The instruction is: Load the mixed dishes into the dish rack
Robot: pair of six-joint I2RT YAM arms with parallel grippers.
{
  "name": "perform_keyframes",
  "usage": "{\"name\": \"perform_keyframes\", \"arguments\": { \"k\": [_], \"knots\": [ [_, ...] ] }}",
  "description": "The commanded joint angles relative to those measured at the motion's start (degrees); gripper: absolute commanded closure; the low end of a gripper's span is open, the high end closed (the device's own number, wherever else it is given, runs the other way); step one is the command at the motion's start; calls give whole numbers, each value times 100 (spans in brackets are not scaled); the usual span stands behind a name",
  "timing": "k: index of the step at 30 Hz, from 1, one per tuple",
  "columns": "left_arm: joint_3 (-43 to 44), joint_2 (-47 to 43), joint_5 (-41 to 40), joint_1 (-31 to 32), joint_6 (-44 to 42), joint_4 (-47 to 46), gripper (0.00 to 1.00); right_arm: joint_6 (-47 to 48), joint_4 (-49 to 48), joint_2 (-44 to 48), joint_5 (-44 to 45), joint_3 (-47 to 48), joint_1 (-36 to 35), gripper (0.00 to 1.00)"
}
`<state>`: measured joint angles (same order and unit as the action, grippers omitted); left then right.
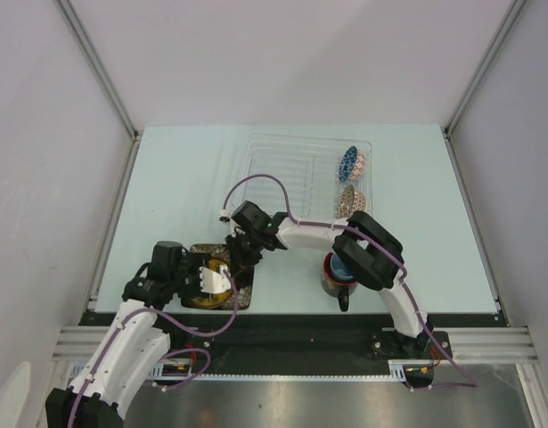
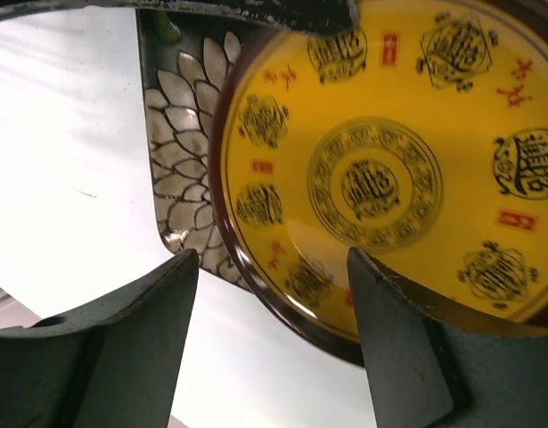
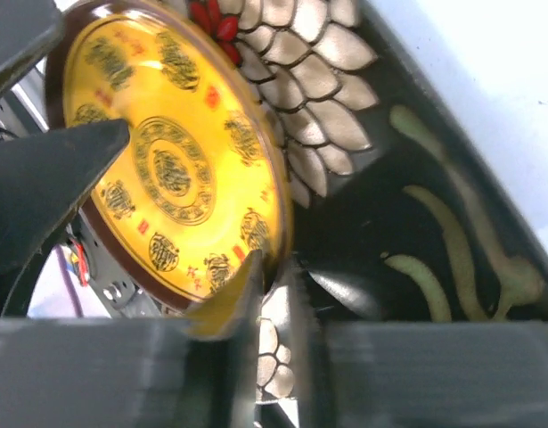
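The small round yellow plate [image 1: 205, 294] [image 2: 380, 169] [image 3: 167, 160] lies on the black square floral plate [image 1: 243, 294] [image 2: 180, 152] [image 3: 407, 205] at the table's near edge. My right gripper [image 1: 241, 259] [image 3: 275, 276] reaches down from the far side, its fingers pinched on the yellow plate's rim, one above and one below. My left gripper [image 1: 211, 278] [image 2: 269, 294] is open at the plate's far-left rim, not gripping it. In the clear dish rack [image 1: 282, 169] at the back, a blue-white patterned bowl [image 1: 352, 162] and a speckled beige bowl [image 1: 349, 200] stand on edge.
A dark red-lined mug [image 1: 336, 281] stands near the front edge, right of the plates and partly under my right arm, with something light blue showing at its top. A white wall encloses the table on each side.
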<state>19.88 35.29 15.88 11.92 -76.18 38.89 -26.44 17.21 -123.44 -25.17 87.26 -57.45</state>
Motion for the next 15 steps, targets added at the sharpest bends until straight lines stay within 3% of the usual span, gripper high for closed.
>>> {"name": "perform_keyframes", "arguments": {
  "k": [1,9,15],
  "knots": [
    [-107,13,275,-50,-81,180,27,-116,168,-303,-94,326,-64,98],
    [314,74,284,-59,472,-144,27,41,396,-59,345,300,-100,100],
    [1570,390,468,-286,1954,-829,27,428,739,609,1231,186,-275,100]
  ]
}}
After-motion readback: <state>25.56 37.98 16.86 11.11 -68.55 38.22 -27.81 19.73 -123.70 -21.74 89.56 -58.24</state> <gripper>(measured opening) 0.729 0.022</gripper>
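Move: The right hand is at the yellow plate's right far rim. The plate's middle lies about 6 cm to this hand's left and 4 cm back, a centimetre lower, and the square plate under it about 4 cm left, 3 cm back and 2 cm down. The rack's middle is some 22 cm ahead and 18 cm right. From the left hand, over the far left rim, the yellow plate's middle is about 5 cm right, 4 cm back and 2 cm below. The right fingers, nearly shut at the yellow plate's raised rim, close fully and pinch it while the hand nudges under 1 cm left towards the plate's middle, then eases part of the way back, still gripping. The left hand waits open over the opposite side, then lifts away in a quick start of about 3 cm up and 1.5 cm forward, turning only some 5 degrees, its fingers staying open. ##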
